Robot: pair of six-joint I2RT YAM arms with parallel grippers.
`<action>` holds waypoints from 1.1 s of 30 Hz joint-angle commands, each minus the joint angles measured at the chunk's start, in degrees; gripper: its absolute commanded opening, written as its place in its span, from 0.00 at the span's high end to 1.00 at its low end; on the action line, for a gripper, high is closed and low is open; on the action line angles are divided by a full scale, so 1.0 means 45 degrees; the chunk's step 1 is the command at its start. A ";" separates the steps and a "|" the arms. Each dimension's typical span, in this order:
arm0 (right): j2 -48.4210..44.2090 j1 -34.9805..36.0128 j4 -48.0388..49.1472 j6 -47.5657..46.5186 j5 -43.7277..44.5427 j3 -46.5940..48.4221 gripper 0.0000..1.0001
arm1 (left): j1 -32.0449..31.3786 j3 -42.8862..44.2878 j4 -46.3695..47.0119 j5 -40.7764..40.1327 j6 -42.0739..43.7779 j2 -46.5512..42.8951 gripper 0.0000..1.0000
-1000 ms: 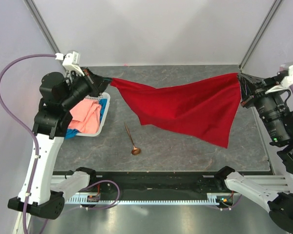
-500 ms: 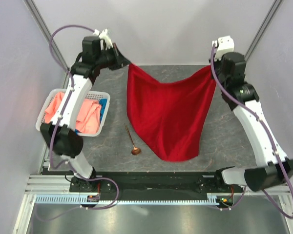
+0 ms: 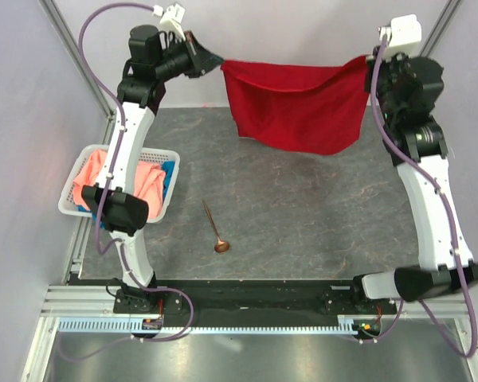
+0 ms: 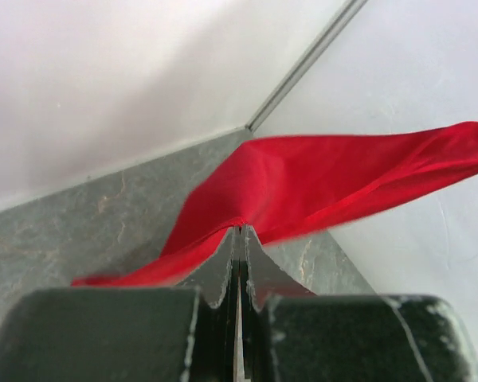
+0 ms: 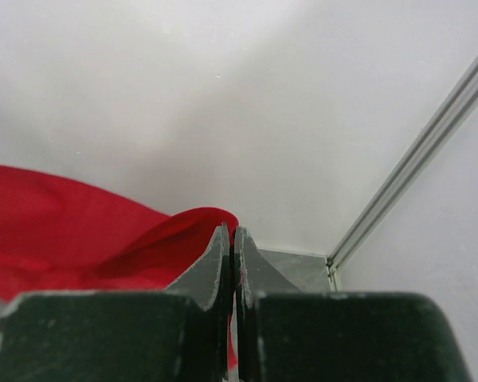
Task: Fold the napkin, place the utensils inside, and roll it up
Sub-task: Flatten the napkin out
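Note:
The deep red napkin [image 3: 299, 103] hangs in the air at the back of the table, stretched between both arms. My left gripper [image 3: 220, 64] is shut on its left top corner, and my right gripper [image 3: 368, 64] is shut on its right top corner. In the left wrist view the napkin [image 4: 319, 187] runs away from the pinched jaws of the left gripper [image 4: 239, 231]. In the right wrist view a fold of napkin [image 5: 103, 235] curls over the right gripper [image 5: 233, 231]. The copper-brown spoon [image 3: 215, 229] lies on the table, left of centre, bowl nearest the front.
A white basket [image 3: 170, 193] holding a salmon-pink cloth [image 3: 139, 189] and a blue cloth [image 3: 168, 171] stands at the table's left edge. White walls close in the back and both sides. The grey table [image 3: 319, 215] lies below the napkin.
Both arms have swung back, carrying the hanging napkin with them; it now hangs high at the rear, pulled wide between the grippers. The spoon and basket have not moved.

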 commanded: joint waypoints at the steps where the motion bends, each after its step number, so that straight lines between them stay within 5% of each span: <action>1: -0.2320 -0.0017 0.0392 -0.0182 -0.0522 -0.1858 1.00 | 0.0056 -0.2379 0.0676 0.0551 0.0188 -0.1812 0.98; 12: -0.7793 0.0002 -0.1150 0.1204 0.0884 -0.9457 0.98 | 0.0036 -1.4392 0.1984 -0.1250 0.1029 -0.7146 0.98; 14: -0.8790 0.0002 -0.1209 0.1575 0.1041 -1.0179 0.76 | 0.0036 -1.5582 0.1617 -0.1071 0.1146 -0.7556 0.90; 15: -0.9045 -0.0017 -0.1325 0.1673 0.1061 -1.0338 0.47 | 0.0036 -1.5879 0.1402 -0.1284 0.1127 -0.7655 0.80; 16: -0.9395 0.0002 -0.1384 0.1848 0.1022 -1.0417 0.43 | 0.0036 -1.6153 0.0993 -0.1402 0.1127 -0.7830 0.72; 17: -0.9495 -0.0017 -0.1443 0.1985 0.0964 -1.0437 0.38 | 0.0036 -1.6581 0.0815 -0.1751 0.1049 -0.8238 0.51; 20: -0.9477 0.0002 -0.2028 0.2240 0.0633 -1.0009 0.24 | 0.0036 -1.6859 0.0015 -0.1736 0.1164 -0.8923 0.33; 24: -0.9223 -0.0017 -0.2614 0.2979 0.0046 -0.9715 0.18 | 0.0036 -1.6333 -0.1255 -0.1521 0.1828 -0.9783 0.17; 30: -0.7839 0.0002 -0.2713 0.4950 -0.0714 -1.0261 0.14 | 0.0036 -1.4888 -0.1979 -0.1190 0.2435 -0.9377 0.12; 33: -0.5988 -0.0017 -0.1996 0.5869 -0.2736 -1.0748 0.15 | 0.0036 -1.3873 -0.1979 -0.0857 0.2611 -0.8517 0.10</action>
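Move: I hold the napkin stretched high between both hands. The empty middle of the table, where it goes down, is about 15 cm back, 21 cm right and 45 cm below my left hand, and from my right hand some 8 cm back, 13 cm left and 49 cm below. The spoon is roughly 31 cm back and 5 cm left of my left hand, the basket 16 cm back and 33 cm left, both at table level. I swing the held napkin back and down onto the table with both hands. My left sinks some 28 cm while drawing back, fingers tipping about 35 degrees down; my right first draws back, then drops about 17 cm. Both open wide as they near the bottom and release the edge. Then my left lifts about 6 cm, while my right hovers, then sinks slightly, easing forward. ##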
